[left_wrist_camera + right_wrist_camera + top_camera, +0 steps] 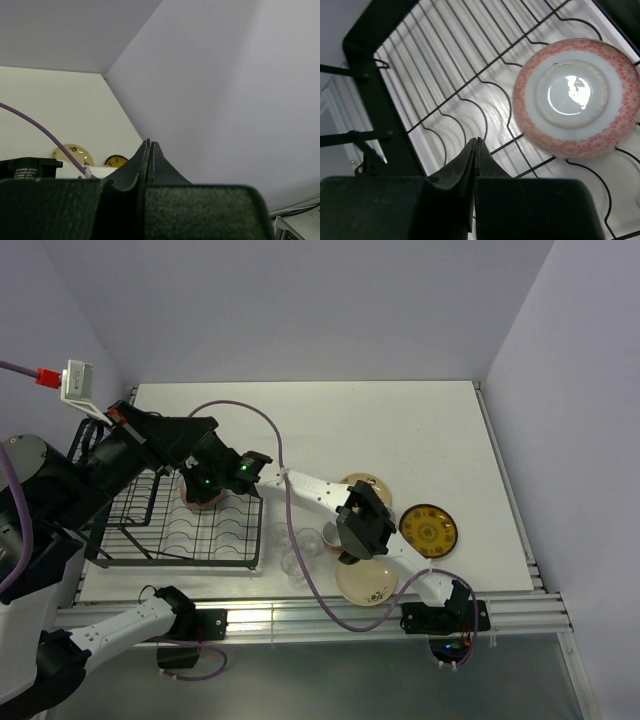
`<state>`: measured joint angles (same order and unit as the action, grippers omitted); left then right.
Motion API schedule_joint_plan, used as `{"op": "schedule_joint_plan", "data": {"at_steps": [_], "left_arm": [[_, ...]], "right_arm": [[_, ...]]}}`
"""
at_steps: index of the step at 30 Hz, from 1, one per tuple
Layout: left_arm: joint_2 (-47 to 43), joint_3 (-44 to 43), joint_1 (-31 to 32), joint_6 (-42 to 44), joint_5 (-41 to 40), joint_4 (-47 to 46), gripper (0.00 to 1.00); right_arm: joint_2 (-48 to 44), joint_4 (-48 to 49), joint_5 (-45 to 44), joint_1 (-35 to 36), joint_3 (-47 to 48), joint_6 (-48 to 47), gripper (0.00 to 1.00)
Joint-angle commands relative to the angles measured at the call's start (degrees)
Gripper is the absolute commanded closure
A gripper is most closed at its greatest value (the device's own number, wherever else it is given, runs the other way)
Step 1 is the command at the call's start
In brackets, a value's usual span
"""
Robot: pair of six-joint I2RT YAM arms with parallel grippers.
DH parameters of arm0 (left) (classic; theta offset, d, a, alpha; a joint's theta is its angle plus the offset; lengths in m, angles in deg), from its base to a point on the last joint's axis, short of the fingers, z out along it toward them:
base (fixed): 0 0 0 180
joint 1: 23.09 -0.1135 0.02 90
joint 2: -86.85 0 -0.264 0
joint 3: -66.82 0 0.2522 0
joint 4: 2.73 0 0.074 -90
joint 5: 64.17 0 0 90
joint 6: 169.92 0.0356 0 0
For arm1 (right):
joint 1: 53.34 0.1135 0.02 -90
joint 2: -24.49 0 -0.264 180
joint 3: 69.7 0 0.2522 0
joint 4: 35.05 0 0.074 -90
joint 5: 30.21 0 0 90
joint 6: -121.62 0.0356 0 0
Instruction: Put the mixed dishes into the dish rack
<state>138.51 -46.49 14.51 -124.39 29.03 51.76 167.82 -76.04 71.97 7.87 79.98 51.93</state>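
Note:
The black wire dish rack (190,530) (445,80) lies at the table's left. A pink bowl (203,496) (577,97) stands bottom up on its grid. My right gripper (212,480) (477,141) hovers over the grid just beside that bowl, shut and holding nothing. My left gripper (208,427) (150,143) is raised high above the rack, shut and empty, pointing at the right wall. On the table lie a yellow-and-dark ornate plate (429,530) (116,161), a cream floral plate (366,583), a second cream plate (366,483) (75,152) partly behind the right arm, and three clear glasses (309,539).
A purple cable (275,440) loops from the right arm across the table's middle. The right arm's elbow (362,525) hangs over the plates. A metal rail (510,500) runs along the table's right edge. Walls close off the back and the right.

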Motion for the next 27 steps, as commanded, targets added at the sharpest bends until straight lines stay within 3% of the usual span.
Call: {"op": "schedule_joint_plan", "data": {"at_steps": [1,7,10,15,20,24,27], "left_arm": [[1.3,-0.7,0.1,-1.0,1.3,-2.5,1.0],[1.6,1.1,0.1,-2.0,2.9,-4.6,1.0],[1.0,2.0,0.1,-2.0,2.8,-4.9,1.0],[0.4,3.5,0.2,-2.3,3.0,-5.1,1.0],[0.6,3.3,0.1,-2.4,3.5,-4.4,1.0],[0.7,2.0,0.1,-1.9,3.0,-2.7,1.0],[0.5,1.7,0.1,-1.9,2.3,-1.7,1.0]], "right_arm": [[-6.7,11.0,4.6,-0.9,-6.0,0.6,1.0],[-9.0,0.3,-8.2,-4.3,-7.1,0.6,1.0],[-11.3,0.1,-10.6,-5.5,-13.7,0.2,1.0],[-10.6,-0.6,-12.1,-5.8,-15.2,-0.5,1.0],[-5.0,-2.0,-11.1,-5.3,-8.3,-1.3,1.0],[3.1,-3.2,-6.5,-4.4,5.5,1.3,1.0],[4.3,0.8,-2.3,-3.9,5.9,6.6,1.0]]}}
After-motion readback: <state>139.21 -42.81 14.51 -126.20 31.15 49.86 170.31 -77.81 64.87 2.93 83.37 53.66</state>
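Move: The pink bowl lies upside down in the rack, about 7 cm ahead of the right hand's shut fingers, nearly level with them sideways and some 6 cm below. The rack's far bar runs roughly 8 cm beyond the bowl, at much the same height. From the left hand, idle high overhead, the bowl is about 18 cm ahead, 14 cm to the left and 48 cm down. No contact shows at first: the right hand, fingers kept shut, swings about 7 cm forward and 9 cm to the right while dipping 4 cm, turning some 15 degrees clockwise with the tips tilting down. It then reverses left about 6 cm, rising slightly, its tips coming close against the bowl's right side. The left hand sinks and shifts right about 2 cm, empty. ##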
